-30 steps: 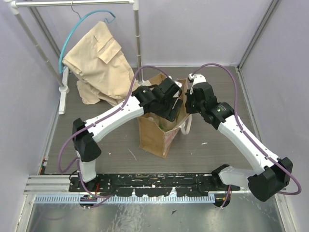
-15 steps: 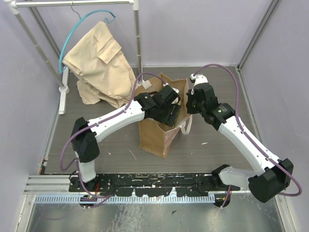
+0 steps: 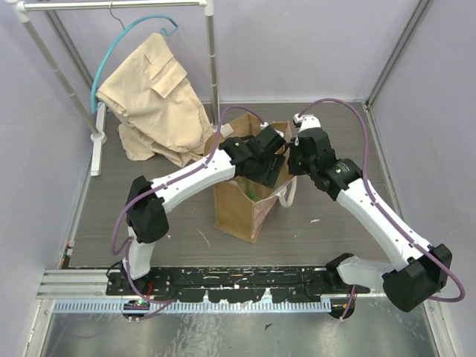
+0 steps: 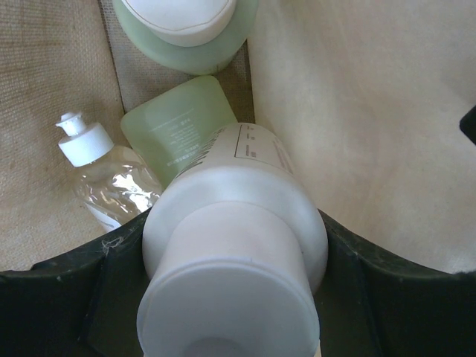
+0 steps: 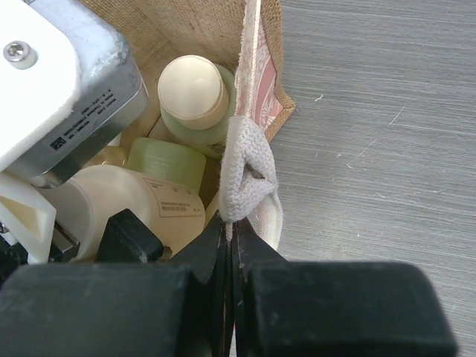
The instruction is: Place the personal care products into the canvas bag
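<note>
The tan canvas bag (image 3: 234, 212) stands upright mid-table. My left gripper (image 4: 234, 253) reaches down into its mouth (image 3: 264, 160), shut on the cream bottle (image 4: 245, 186), which hangs cap toward the camera. Below it on the bag's floor lie the green cylinder (image 4: 182, 126), the rounder green bottle with cream top (image 4: 186, 30) and a white-capped bottle (image 4: 111, 178). My right gripper (image 5: 229, 223) is shut on the whitish strap handle (image 5: 245, 178) at the bag's right rim (image 5: 260, 82). The right wrist view also shows the cream bottle (image 5: 134, 201) and the green cylinder (image 5: 167, 160).
A beige folded garment (image 3: 152, 97) hangs from a teal hanger on a white clothes rack (image 3: 97, 134) at the back left. Purple walls close in the grey table (image 3: 335, 223) on three sides. A metal rail (image 3: 223, 286) runs along the near edge.
My left arm has swung right and forward, carrying the cream bottle farther over and down into the bag's mouth. The right arm has kept still on the strap.
</note>
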Robot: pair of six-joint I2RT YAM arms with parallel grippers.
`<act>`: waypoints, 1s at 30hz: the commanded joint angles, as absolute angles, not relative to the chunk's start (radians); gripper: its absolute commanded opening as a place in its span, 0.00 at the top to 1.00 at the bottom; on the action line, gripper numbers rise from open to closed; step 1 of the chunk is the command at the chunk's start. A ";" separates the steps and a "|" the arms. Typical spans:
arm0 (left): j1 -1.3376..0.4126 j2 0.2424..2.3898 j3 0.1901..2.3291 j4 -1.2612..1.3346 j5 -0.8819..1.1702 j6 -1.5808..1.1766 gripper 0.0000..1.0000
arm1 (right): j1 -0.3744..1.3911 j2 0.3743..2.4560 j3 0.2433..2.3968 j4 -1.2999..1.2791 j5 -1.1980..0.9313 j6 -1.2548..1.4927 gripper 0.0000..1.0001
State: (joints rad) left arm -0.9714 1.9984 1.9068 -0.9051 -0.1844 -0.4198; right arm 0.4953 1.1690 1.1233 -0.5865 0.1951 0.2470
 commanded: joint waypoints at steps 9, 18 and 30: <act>-0.970 1.987 1.870 -0.933 -0.211 -0.429 0.40 | 0.479 1.123 1.130 -0.563 0.246 0.259 0.99; -0.970 1.963 1.845 -0.917 -0.161 -0.439 0.05 | 0.472 1.125 1.127 -0.561 0.231 0.258 0.99; -0.971 1.805 1.821 -0.903 -0.184 -0.436 0.02 | 0.471 1.160 1.192 -0.570 0.173 0.235 0.85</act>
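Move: The white bottle is still between the left fingers, cap up, its middle some 2 cm ahead, 1 cm right and 3 cm below that hand. Inside the bag from there, the green bottle stands about 9 cm ahead and 5 cm right, the green pump jar 7 cm ahead, 2 cm right and lower, the clear bottle 6 cm ahead and 3 cm left. From the right hand, on the bag's right rim, the white bottle is roughly 7 cm left, 2 cm back and 10 cm below. Nearly still at first, the left hand then spreads its fingers wide to let go of the white bottle in the bag, dipping about 1 cm as they part, and eases back some 1.5 cm and a touch left, away from the green bottle, regaining its height. The right hand keeps the bag's right rim pinched beside the handle, drifting about 1 cm right. ##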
